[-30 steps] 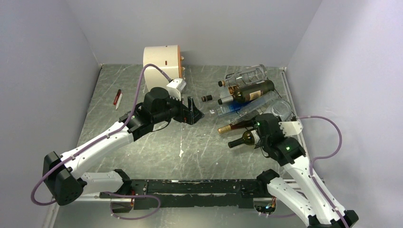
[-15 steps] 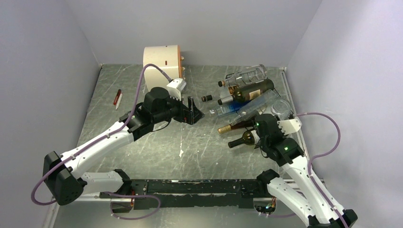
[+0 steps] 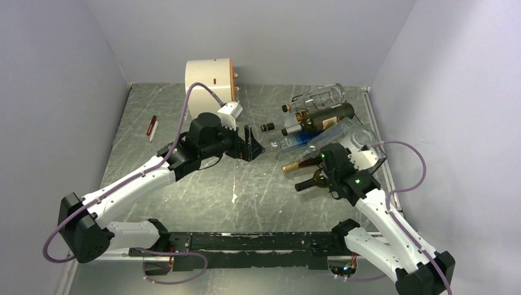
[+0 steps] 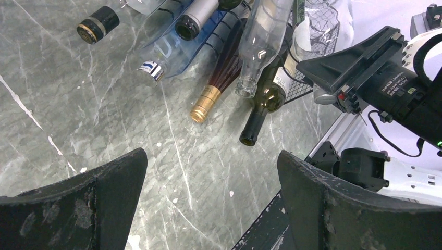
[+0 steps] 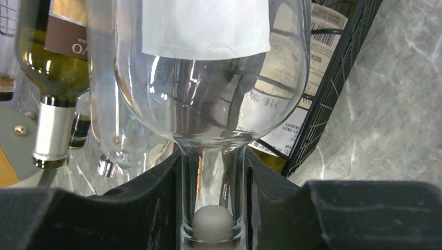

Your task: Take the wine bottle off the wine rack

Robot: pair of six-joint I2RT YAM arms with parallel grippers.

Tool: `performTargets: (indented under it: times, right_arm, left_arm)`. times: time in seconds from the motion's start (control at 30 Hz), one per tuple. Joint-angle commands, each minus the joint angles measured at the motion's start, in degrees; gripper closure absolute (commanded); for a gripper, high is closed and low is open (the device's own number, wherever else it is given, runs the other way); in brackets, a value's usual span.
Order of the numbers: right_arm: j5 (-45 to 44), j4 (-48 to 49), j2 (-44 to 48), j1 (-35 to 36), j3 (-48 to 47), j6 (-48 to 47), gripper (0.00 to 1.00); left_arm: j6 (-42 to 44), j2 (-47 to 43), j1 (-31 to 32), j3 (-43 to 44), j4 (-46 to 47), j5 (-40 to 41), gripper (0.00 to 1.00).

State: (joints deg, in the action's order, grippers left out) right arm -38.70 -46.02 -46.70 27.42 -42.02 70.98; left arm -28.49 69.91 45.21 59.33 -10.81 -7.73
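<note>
The wine rack (image 3: 376, 150) is a black wire-mesh box at the right of the table, with several bottles lying in and against it. My right gripper (image 3: 346, 156) is shut on the neck of a clear glass wine bottle (image 5: 208, 78) with a white label. In the right wrist view the neck sits between both fingers (image 5: 156, 198), and a stopper shows in its mouth. The rack's mesh (image 5: 339, 78) lies just right of that bottle. My left gripper (image 3: 255, 144) hovers open over the middle of the table, left of the bottle necks, with nothing in it (image 4: 211, 156).
A green bottle (image 3: 313, 179), a gold-capped red bottle (image 3: 301, 164), a blue-tinted clear bottle (image 3: 301, 142) and a dark labelled bottle (image 3: 322, 118) point their necks left out of the rack. A cream drum (image 3: 210, 83) stands at the back. A red pen (image 3: 152, 128) lies far left.
My right wrist has shifted a little left and down with the clear bottle's neck still in its grip. The left arm has barely moved.
</note>
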Motion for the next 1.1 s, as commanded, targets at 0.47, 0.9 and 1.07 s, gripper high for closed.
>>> performTargets:
  times: [0.47, 0.9, 1.07]
  right_arm:
    - [0.99, 9.18, -4.87, 0.26, 2.3, 0.74, 0.64]
    - [-1.39, 6.24, -0.43, 0.24, 1.45, -0.08, 0.67]
    - [-1.57, 6.47, -0.78, 0.19, 0.69, -0.6, 0.67]
  left_arm:
    - [-2.93, 20.03, 3.82, -0.98, 28.25, -12.64, 0.01]
    - [4.63, 40.12, 9.4, 13.94, 26.41, -12.07, 0.31]
    - [6.18, 42.91, 10.0, 16.42, 23.7, -7.33, 0.57]
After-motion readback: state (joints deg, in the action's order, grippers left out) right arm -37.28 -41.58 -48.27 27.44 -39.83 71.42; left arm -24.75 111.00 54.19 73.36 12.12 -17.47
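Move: The clear bottle, lying slantwise across the rack, has its middle roughly 31 cm to the right of the left hand, 11 cm ahead and 15 cm below, with its neck slanting back towards that hand. Beside it, the blue bottle lies some 19 cm right and 10 cm ahead, and the gold-capped bottle about 24 cm right and 2 cm ahead, both some 19 cm below. From the right hand, the clear bottle's middle is about 10 cm ahead, 2 cm to the right and 5 cm below. Rightward and down, after a slow start, the left hand sweeps about 17 cm across and 13 cm lower to the clear bottle, swinging some 20 degrees clockwise; late on, its wide-open fingers close about halfway over the bottle; whether they grip it can't be seen. The right hand keeps its pinch on the neck of the other, white-labelled bottle, dipping forward and down nearly 2 cm, then easing partly back and up. ##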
